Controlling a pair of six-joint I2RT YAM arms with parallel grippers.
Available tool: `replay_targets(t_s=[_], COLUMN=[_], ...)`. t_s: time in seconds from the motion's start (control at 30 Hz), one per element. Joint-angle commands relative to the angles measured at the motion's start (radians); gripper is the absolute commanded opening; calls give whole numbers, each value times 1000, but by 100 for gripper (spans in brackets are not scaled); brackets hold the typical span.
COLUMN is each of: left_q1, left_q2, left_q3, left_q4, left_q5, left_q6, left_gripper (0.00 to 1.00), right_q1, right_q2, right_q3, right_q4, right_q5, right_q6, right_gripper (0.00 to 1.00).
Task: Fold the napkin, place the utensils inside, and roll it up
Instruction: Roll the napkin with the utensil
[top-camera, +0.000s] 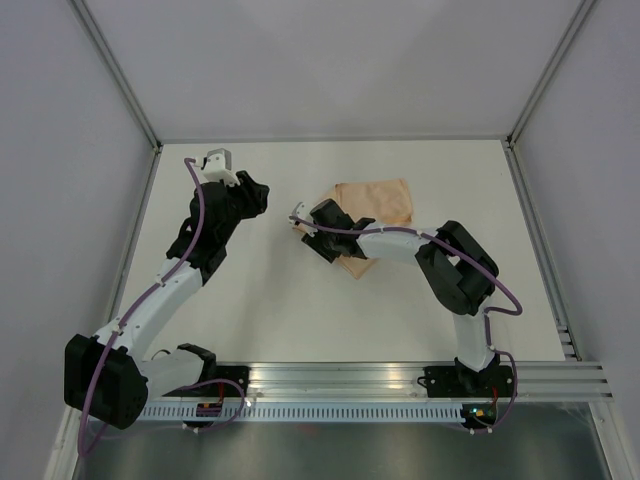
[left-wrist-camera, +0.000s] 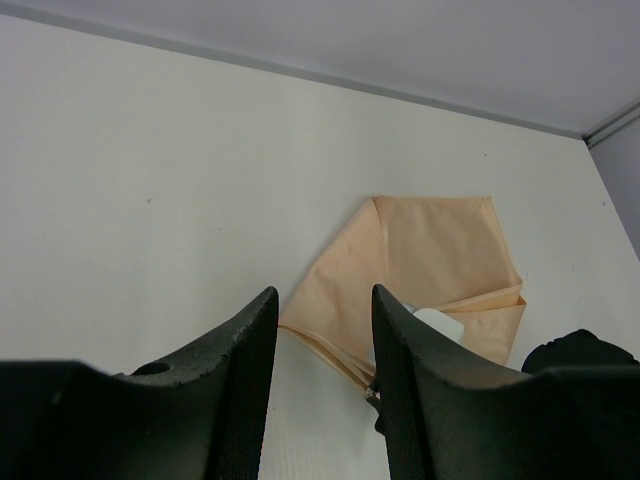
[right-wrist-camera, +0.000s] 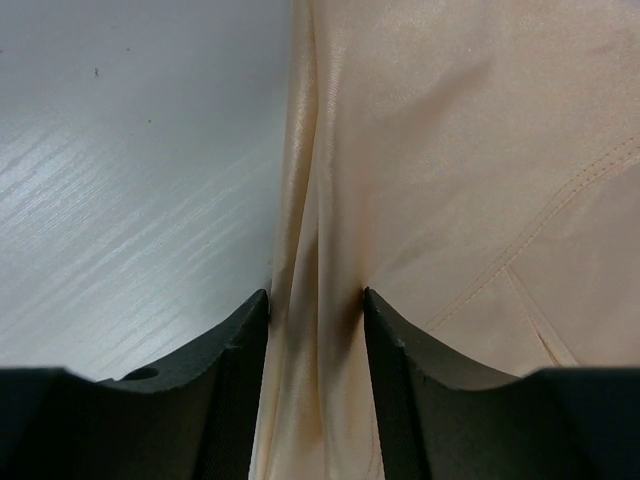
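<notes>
The peach-orange napkin (top-camera: 378, 203) lies partly folded on the white table, right of centre. My right gripper (top-camera: 306, 232) is down on its left edge. In the right wrist view the open jaws (right-wrist-camera: 315, 295) straddle a bunched ridge of the napkin (right-wrist-camera: 450, 150), and the cloth touches both fingertips. My left gripper (top-camera: 258, 196) hovers over bare table to the left of the napkin (left-wrist-camera: 430, 250), its fingers (left-wrist-camera: 320, 292) open with nothing between them. No utensils are in view.
Grey walls enclose the table (top-camera: 260, 290) on three sides. A metal rail (top-camera: 400, 378) with both arm bases runs along the near edge. The right arm's elbow (top-camera: 460, 265) bends over the table to the right of the napkin.
</notes>
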Motion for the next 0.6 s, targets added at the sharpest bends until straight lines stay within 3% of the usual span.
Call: replay_targets(t_s=[0.0, 0.17, 0.4, 0.57], left_q1=[5, 5, 6, 3], left_q2=[-5, -7, -17, -45], left_q3=[9, 6, -12, -37], left_q4=[0, -4, -10, -9], left_q5=[22, 22, 11, -18], left_q6=[9, 10, 6, -8], left_gripper=[48, 48, 47, 45], right_q1=[6, 2, -9, -9], right_q2=[20, 17, 15, 12], right_q3=[-45, -73, -81, -79], right_q4=[-20, -20, -42, -69], right_q5=[-8, -39, -99, -183], right_q6=[-8, -14, -34, -63], right_gripper=[48, 39, 16, 11])
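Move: The napkin's rolled edge already lies between the right hand's open fingers, about 1 cm below the hand point. From there its left end is roughly 5 cm left and 4 cm ahead, the near corner some 8 cm right and 8 cm back, and the flat far part of the napkin about 12 cm right and 10 cm ahead. From the left hand, the rolled edge lies about 10 cm right, 1 cm back and some 24 cm below. The right hand's two fingertips close on the rolled edge from either side and pinch it, the gap shrinking by more than half before it settles around the cloth. Low at the table, the hand meanwhile eases only about 0.5 cm left and turns some 5 degrees counter-clockwise, fingers still pointing steeply down. ##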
